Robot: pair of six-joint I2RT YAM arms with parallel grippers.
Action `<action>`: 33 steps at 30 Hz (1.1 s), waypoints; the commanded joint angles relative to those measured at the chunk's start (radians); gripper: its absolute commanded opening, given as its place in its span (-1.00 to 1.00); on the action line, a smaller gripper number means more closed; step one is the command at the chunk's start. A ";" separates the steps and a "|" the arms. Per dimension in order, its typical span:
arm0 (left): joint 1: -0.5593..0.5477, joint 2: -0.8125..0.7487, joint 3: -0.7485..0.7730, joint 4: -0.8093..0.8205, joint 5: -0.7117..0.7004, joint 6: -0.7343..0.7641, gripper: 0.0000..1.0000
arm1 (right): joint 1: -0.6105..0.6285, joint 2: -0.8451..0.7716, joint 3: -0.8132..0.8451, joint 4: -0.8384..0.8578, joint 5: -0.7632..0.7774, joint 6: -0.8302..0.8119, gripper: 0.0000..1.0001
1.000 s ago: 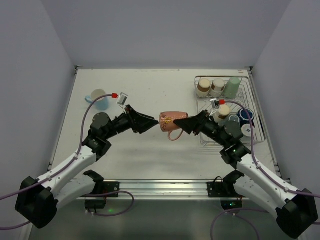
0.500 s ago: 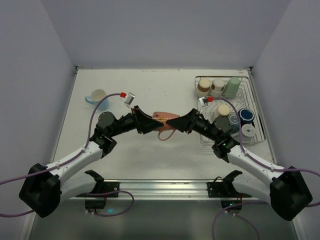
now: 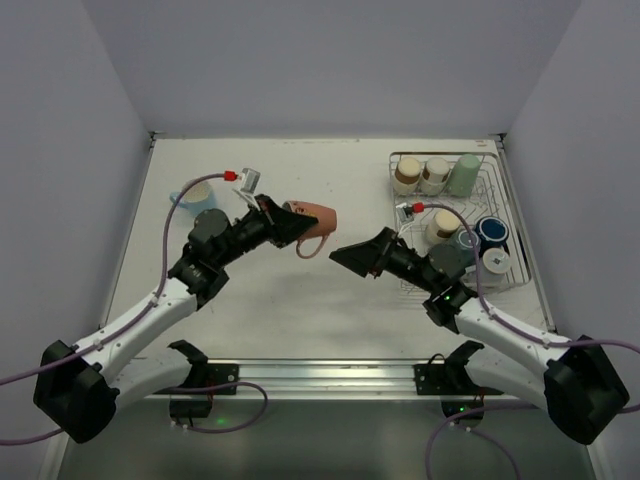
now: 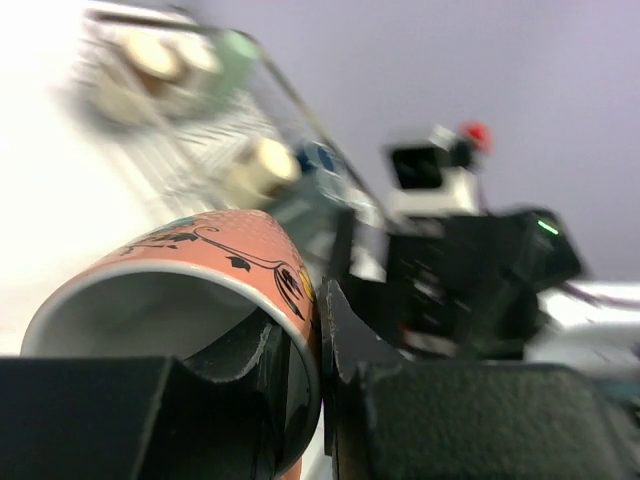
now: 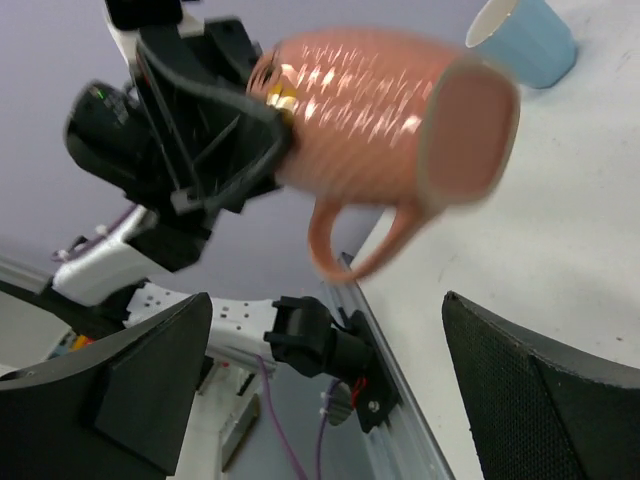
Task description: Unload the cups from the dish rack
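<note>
A salmon pink mug (image 3: 312, 222) lies sideways in the air over the table's middle, held by its rim in my left gripper (image 3: 290, 226), which is shut on it. In the left wrist view one finger is inside the mug (image 4: 190, 270) and one outside, at the gripper (image 4: 322, 345). My right gripper (image 3: 352, 258) is open and empty, to the right of the mug and apart from it. The right wrist view shows the mug (image 5: 380, 110) above that gripper (image 5: 328, 300). The dish rack (image 3: 512, 235) at the right holds several mugs, among them pale green (image 3: 465, 172) and dark blue (image 3: 492, 230).
A light blue cup (image 3: 198, 196) stands upright on the table at the far left, behind my left arm; it also shows in the right wrist view (image 5: 522, 38). The table's metal front rail (image 3: 320, 372) runs along the near edge.
Both grippers were at the pink mug before. Now the right gripper has let go and drawn back, and the left gripper has carried the mug to the left and further back.
</note>
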 commanded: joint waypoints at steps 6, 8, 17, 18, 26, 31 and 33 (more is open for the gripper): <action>0.053 0.239 0.546 -0.763 -0.618 0.508 -1.00 | 0.007 -0.206 0.001 -0.392 0.200 -0.274 0.98; 0.088 0.366 0.645 -0.858 -0.634 0.563 -1.00 | 0.008 -0.223 0.004 -0.474 0.240 -0.312 0.98; 0.243 0.651 0.789 -0.918 -0.716 0.634 -1.00 | 0.008 -0.287 -0.013 -0.619 0.321 -0.401 0.98; 0.251 0.670 0.800 -0.921 -0.724 0.643 -1.00 | 0.008 -0.293 -0.017 -0.628 0.332 -0.407 0.98; 0.288 0.839 0.871 -0.923 -0.698 0.666 -1.00 | 0.008 -0.335 -0.034 -0.656 0.357 -0.429 0.98; 0.308 0.882 0.857 -0.869 -0.706 0.683 -1.00 | 0.007 -0.332 -0.033 -0.657 0.360 -0.435 0.98; 0.314 0.914 0.866 -0.877 -0.710 0.689 -1.00 | 0.007 -0.330 -0.031 -0.664 0.360 -0.435 0.98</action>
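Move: Beside the blue mug, on its right, is the bare table for the coral mug: about 23 cm ahead of the left hand, 20 cm to its left and 27 cm below. The blue mug itself stands some 24 cm ahead, 32 cm left and 25 cm down. From the empty right hand, the cream cup in the rack is about 18 cm ahead, 31 cm right and 20 cm lower, with the grey-blue cup 13 cm ahead and 38 cm right. Swinging forward and left, about 20 cm out, the left hand carries the coral mug by its rim wall towards the blue mug, then sinks some 20 cm, slowing near the table. Its wrist turns roughly 80 degrees, from sideways to forward-and-down, fingers keeping their pinch. The right hand, wide open, draws off some 7 cm right and 8 cm down. ##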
